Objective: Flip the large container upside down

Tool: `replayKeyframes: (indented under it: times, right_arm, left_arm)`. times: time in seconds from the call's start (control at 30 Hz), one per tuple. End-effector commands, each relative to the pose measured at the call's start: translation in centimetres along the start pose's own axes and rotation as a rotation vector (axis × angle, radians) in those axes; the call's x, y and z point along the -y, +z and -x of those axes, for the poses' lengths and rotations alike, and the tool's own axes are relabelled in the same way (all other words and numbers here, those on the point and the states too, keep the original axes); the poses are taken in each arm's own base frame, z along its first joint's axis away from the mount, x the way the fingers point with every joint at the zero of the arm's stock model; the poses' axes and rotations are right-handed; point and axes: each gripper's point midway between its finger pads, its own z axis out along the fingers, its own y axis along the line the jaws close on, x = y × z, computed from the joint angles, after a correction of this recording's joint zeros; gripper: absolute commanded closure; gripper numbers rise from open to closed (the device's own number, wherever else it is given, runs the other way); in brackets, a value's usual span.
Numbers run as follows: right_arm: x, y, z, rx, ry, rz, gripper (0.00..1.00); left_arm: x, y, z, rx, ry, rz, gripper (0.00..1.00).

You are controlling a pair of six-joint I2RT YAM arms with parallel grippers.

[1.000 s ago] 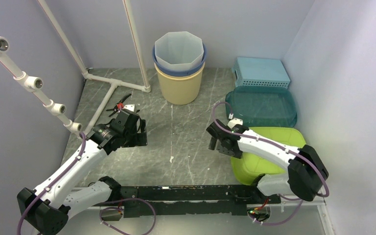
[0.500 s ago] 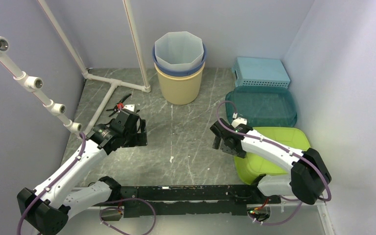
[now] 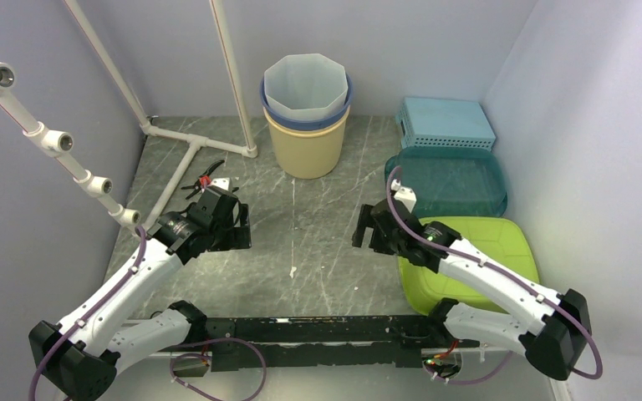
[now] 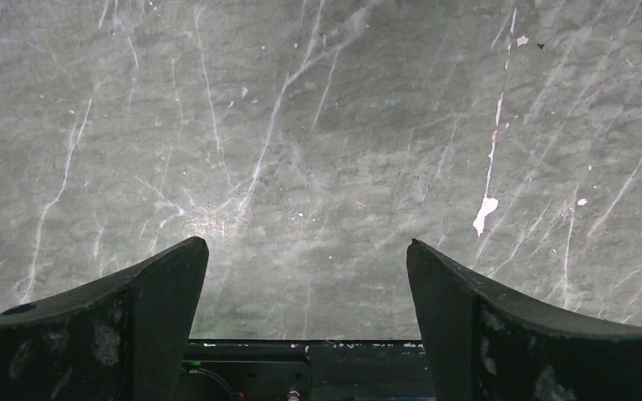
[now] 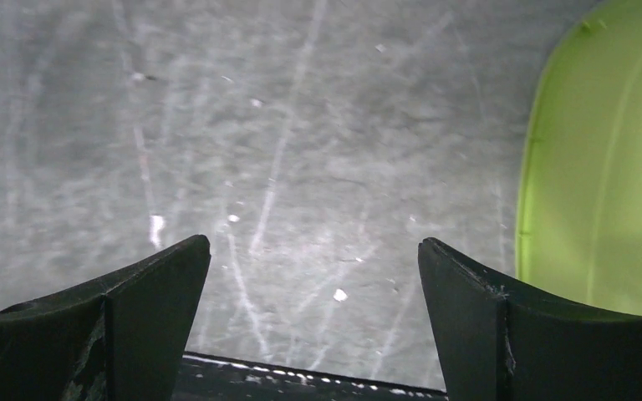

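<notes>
The large container (image 3: 501, 246) is a lime-green tub at the right front of the table, and it looks bottom-up. Its left edge (image 5: 602, 167) also shows in the right wrist view. My right gripper (image 3: 368, 227) (image 5: 313, 242) hangs open over bare table just left of the tub, with nothing between its fingers. On the left side of the table my left gripper (image 3: 236, 225) (image 4: 308, 246) is also open and empty, well away from the tub.
A teal tray (image 3: 447, 180) lies behind the green tub, and a light-blue perforated basket (image 3: 445, 123) behind that. Stacked buckets (image 3: 307, 113) stand at the back centre. A white pipe frame (image 3: 192, 142) and small pliers (image 3: 205, 178) are at the back left.
My right arm has risen a little over the green tub, its elbow going right and its gripper moving slightly back. The tub's right edge has shifted a little to the right. The left arm is still.
</notes>
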Motion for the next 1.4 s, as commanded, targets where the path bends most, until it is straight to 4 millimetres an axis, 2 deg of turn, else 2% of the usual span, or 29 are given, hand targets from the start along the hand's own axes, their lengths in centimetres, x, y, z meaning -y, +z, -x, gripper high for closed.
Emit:
replayKeyframes:
  times: [0.0, 0.2, 0.23, 0.37, 0.43, 0.53, 0.63, 0.73, 0.8, 0.93, 1.07, 1.1, 1.2, 1.37]
  right_arm:
    - [-5.6, -2.6, 5.1, 0.156, -0.002, 0.225, 0.01]
    - [-9.0, -4.5, 12.7, 0.354, -0.041, 0.202, 0.05]
    - [-9.9, -5.1, 14.6, 0.395, -0.044, 0.197, 0.07]
    - [-11.5, -4.9, 20.0, 0.467, -0.061, 0.126, 0.13]
    - [-11.5, -4.5, 23.0, 0.473, 0.009, 0.104, 0.13]
    - [-11.7, -3.6, 26.4, 0.486, 0.132, 0.105, 0.11]
    - [-12.5, -2.2, 28.9, 0.496, 0.181, 0.141, 0.12]
    - [-13.3, -2.2, 31.4, 0.504, 0.195, 0.181, 0.14]
    - [-14.0, -3.1, 33.4, 0.543, 0.194, 0.207, 0.17]
    - [-15.3, -3.5, 35.5, 0.557, 0.137, 0.228, 0.24]
    - [-16.5, -2.2, 36.3, 0.535, 0.091, 0.229, 0.28]
    - [-16.7, -1.3, 36.2, 0.518, 0.084, 0.218, 0.29]
    - [-17.0, -0.2, 36.3, 0.498, 0.082, 0.204, 0.37]
    - [-17.1, 0.5, 36.4, 0.497, 0.093, 0.201, 0.40]
  left_arm:
    - [-0.3, -0.5, 0.8, 0.040, -0.017, 0.003, 0.06]
    - [-0.2, -0.6, 0.9, 0.044, -0.015, 0.000, 0.06]
    - [-0.2, -0.6, 0.9, 0.043, -0.015, -0.002, 0.06]
    - [-0.1, -0.7, 0.9, 0.046, -0.015, -0.007, 0.06]
    - [-0.1, -0.8, 0.9, 0.049, -0.016, -0.011, 0.06]
    - [-0.2, -0.9, 1.0, 0.056, -0.018, -0.013, 0.06]
    - [-0.1, -0.9, 1.0, 0.059, -0.020, -0.017, 0.06]
    - [-0.1, -0.9, 1.0, 0.056, -0.017, -0.019, 0.06]
    - [0.0, -0.9, 1.0, 0.055, -0.015, -0.023, 0.06]
    - [0.1, -0.8, 0.9, 0.050, -0.012, -0.024, 0.06]
    - [0.1, -0.8, 0.9, 0.048, -0.009, -0.026, 0.06]
    - [0.2, -0.7, 0.9, 0.045, -0.007, -0.026, 0.06]
    - [0.2, -0.7, 0.9, 0.042, -0.007, -0.025, 0.06]
    - [0.1, -0.7, 0.9, 0.046, -0.008, -0.020, 0.06]
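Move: Far out from the right hand, the octagonal white container stands nested in the blue and cream bins, its middle about 31 cm ahead, 17 cm to the left and 10 cm above. The upturned blue basket lies some 32 cm ahead and 21 cm right, the teal tray 18 cm ahead and 20 cm right, and the green container 4 cm back and 22 cm right, all below hand level. From the left hand, the white container is roughly 31 cm ahead, 17 cm right and 7 cm higher. Sweeping forward about 30 cm and climbing roughly 25 cm, with some leftward drift, the right hand goes from above the bare table to the near right rim of the white container, dipping slightly at the end. The wrist tips the fingers up some 30 degrees to point more forward, while they narrow from wide open to a bit over half; no touch on the rim can be made out. ##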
